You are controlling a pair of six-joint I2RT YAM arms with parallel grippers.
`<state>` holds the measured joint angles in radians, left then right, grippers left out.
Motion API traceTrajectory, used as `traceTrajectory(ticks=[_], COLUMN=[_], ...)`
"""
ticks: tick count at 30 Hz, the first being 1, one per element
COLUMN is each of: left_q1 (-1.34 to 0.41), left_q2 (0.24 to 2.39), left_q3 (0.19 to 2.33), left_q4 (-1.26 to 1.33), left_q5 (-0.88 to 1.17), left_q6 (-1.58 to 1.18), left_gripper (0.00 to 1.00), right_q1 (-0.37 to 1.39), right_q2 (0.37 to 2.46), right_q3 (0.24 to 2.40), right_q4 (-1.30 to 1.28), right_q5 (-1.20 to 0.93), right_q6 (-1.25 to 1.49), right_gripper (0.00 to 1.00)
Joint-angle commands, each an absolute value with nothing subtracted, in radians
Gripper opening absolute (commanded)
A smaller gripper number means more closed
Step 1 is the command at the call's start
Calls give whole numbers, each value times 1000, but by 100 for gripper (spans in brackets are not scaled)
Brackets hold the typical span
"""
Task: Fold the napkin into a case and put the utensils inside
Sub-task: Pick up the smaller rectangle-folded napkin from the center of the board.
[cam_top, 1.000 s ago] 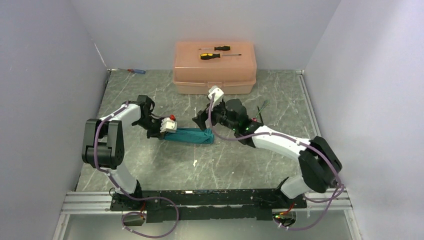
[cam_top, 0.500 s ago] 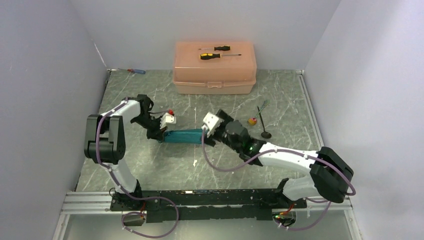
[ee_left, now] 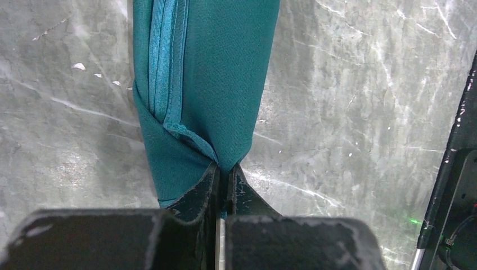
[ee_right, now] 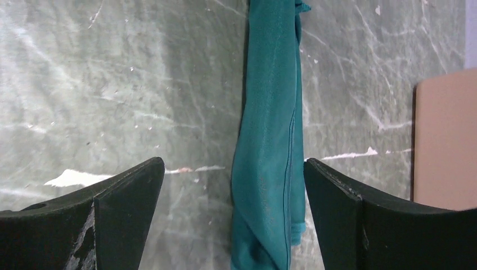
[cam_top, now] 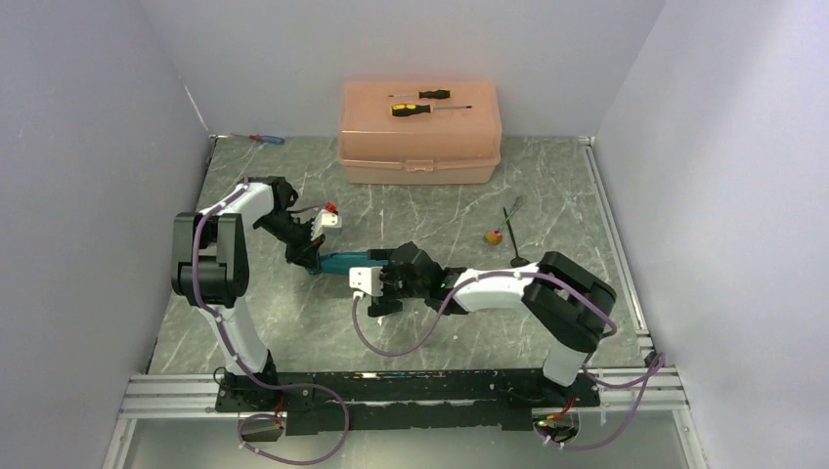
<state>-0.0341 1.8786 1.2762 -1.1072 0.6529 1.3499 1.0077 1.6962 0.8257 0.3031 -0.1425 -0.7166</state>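
Observation:
The teal napkin (cam_top: 340, 262) lies as a long narrow folded strip on the marble table. My left gripper (cam_top: 311, 256) is shut on its left end; in the left wrist view the cloth (ee_left: 208, 84) is pinched at the fingertips (ee_left: 224, 169). My right gripper (cam_top: 376, 286) hovers open at the strip's right end. In the right wrist view the napkin (ee_right: 270, 140) runs between its spread fingers (ee_right: 233, 166), nearer the right one, untouched. The black spoon (cam_top: 518, 260) and the fork (cam_top: 513, 205) lie on the table to the right, apart from both grippers.
A peach plastic box (cam_top: 420, 147) stands at the back with two yellow-and-black screwdrivers (cam_top: 422, 103) on its lid; its edge (ee_right: 444, 140) shows in the right wrist view. A small red-and-blue screwdriver (cam_top: 266, 139) lies back left. A small red-yellow ball (cam_top: 494, 235) sits near the fork.
My right arm has swung forward and left, dropping low along the napkin's right end with its jaws still open. The left gripper has turned slightly, still holding the cloth.

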Motion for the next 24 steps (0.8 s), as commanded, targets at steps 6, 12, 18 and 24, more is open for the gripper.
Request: traceTrajectory(ticks=[6, 12, 18, 24], left_q1=[-29, -22, -20, -17], left_q2=[1873, 1883, 1875, 1869], left_q3=[1301, 1331, 1360, 1418], left_q4=[-1201, -1234, -1289, -1352], left_q5=[684, 677, 665, 668], left_q6=[1391, 1405, 1435, 1450], left_gripper=[3, 3, 3, 3], right_q1=[994, 996, 998, 995], right_q2=[1849, 1920, 1993, 2042], right_q3=[903, 916, 967, 1077], right_q4=[441, 480, 517, 359], right_q5=[-141, -81, -2, -9], right_q6=[-913, -970, -948, -895], right_gripper=[88, 80, 67, 35])
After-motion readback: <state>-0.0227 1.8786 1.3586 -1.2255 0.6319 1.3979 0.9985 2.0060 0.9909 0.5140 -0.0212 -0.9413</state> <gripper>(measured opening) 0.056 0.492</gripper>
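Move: The middle of the folded napkin lies about 5 cm ahead, 4 cm left and 5 cm below the open right hand; the left hand already pinches its left end, so the same middle is about 10 cm to that hand's right, 1 cm ahead and 2 cm below. From the right hand, the big orange box stands some 30 cm ahead and 9 cm right, and the red-and-yellow utensil lies roughly 24 cm right, 9 cm ahead, 6 cm below. The napkin's middle comes between the right fingers: that hand goes forward about 6 cm, left 4 and down 3, tipping some 15 degrees so its forward side rises, and closes from wide open to about half, its fingers on either side of the strip. The left hand keeps its pinch on the left end and, in the second half, raises it about 2 cm. ##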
